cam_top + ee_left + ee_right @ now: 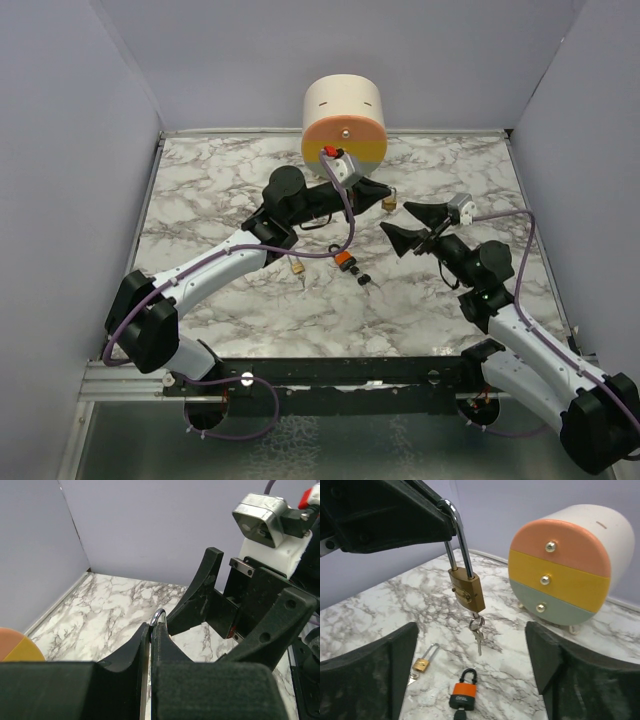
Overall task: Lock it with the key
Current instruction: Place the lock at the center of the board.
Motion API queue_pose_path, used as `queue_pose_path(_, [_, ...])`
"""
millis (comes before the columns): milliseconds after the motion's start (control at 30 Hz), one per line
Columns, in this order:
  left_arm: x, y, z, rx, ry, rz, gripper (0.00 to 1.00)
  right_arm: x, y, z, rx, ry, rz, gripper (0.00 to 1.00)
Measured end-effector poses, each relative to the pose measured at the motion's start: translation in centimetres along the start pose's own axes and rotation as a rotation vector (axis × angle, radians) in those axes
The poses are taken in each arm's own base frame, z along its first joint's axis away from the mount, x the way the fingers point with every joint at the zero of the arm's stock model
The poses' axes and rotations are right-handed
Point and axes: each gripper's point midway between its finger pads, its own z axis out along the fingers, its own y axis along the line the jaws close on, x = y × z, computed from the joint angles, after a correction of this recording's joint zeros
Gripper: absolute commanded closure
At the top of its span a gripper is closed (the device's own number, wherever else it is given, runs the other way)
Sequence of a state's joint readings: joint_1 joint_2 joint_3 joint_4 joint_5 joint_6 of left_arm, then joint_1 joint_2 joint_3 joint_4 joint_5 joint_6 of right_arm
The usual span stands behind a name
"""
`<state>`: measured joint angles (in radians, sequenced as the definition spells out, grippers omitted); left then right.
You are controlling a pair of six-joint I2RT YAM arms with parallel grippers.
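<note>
My left gripper (pixel 383 192) is shut on the silver shackle (pixel 158 615) of a brass padlock (pixel 466 588), which hangs below its fingers (pixel 420 515) above the table. A bunch of silvery keys (pixel 477 632) dangles from the padlock's underside. My right gripper (pixel 408 225) faces the padlock from the right, open, its fingers (pixel 385 665) standing either side of the hanging keys without touching them. On the marble lie an orange-and-black padlock (pixel 462 692) with a black-headed key (pixel 460 714) at its base, seen from above beside the padlock (pixel 364 279).
A small brass padlock (pixel 421 664) with a long shackle lies left of the orange one. A round drawer box (pixel 343 120) with peach, yellow and grey-green fronts (pixel 560 570) stands at the back wall. Lilac walls enclose the table on three sides.
</note>
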<state>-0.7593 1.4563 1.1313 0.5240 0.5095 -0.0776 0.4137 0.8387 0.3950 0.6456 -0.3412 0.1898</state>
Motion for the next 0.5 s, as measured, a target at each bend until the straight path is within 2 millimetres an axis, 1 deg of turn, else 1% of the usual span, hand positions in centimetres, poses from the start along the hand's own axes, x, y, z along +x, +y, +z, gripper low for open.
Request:
queue_pose_path(33, [0.0,0.0,0.0,0.003,0.0,-0.003,1.0,0.0,-0.2,0.0,0.013,-0.002,0.0,0.45])
queue_pose_path(67, [0.1,-0.1,0.0,0.007,0.001,-0.006,1.0,-0.1,-0.3,0.0,0.02,-0.003,0.005,0.5])
queue_pose_path(100, [0.2,-0.3,-0.1,0.012,0.003,-0.009,1.0,-0.1,-0.5,0.0,0.029,-0.003,0.007,0.51])
queue_pose_path(233, [0.7,-0.5,-0.2,0.023,0.011,-0.025,1.0,0.3,-0.7,-0.2,0.044,0.0,0.018,0.5])
queue_pose_path(400, [0.7,-0.6,-0.3,0.032,0.011,-0.035,1.0,1.2,-0.5,-0.7,0.04,0.015,0.027,0.49])
queue_pose_path(500, [0.7,-0.7,-0.3,0.038,0.012,-0.044,1.0,1.3,-0.4,-0.6,0.031,0.015,0.032,0.49])
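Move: The key dangles from the brass lock's underside, about 2 cm ahead and 2 cm left of the open right hand, level with it; the brass lock's body hangs some 4 cm above the key. On the table, roughly 25 cm below the right hand, the orange lock lies about 5 cm ahead and 9 cm left, the spare brass lock some 4 cm ahead and 19 cm left. From the left hand the key hangs about 10 cm straight below. Down by about 1.5 cm goes the right hand below the hanging brass lock, after a very slight shift to its right; its spread fingers close to about half open around the key's place, with no touch on it to be seen. The left hand keeps its pinch on the shackle, easing down and back a little under a centimetre each way. ##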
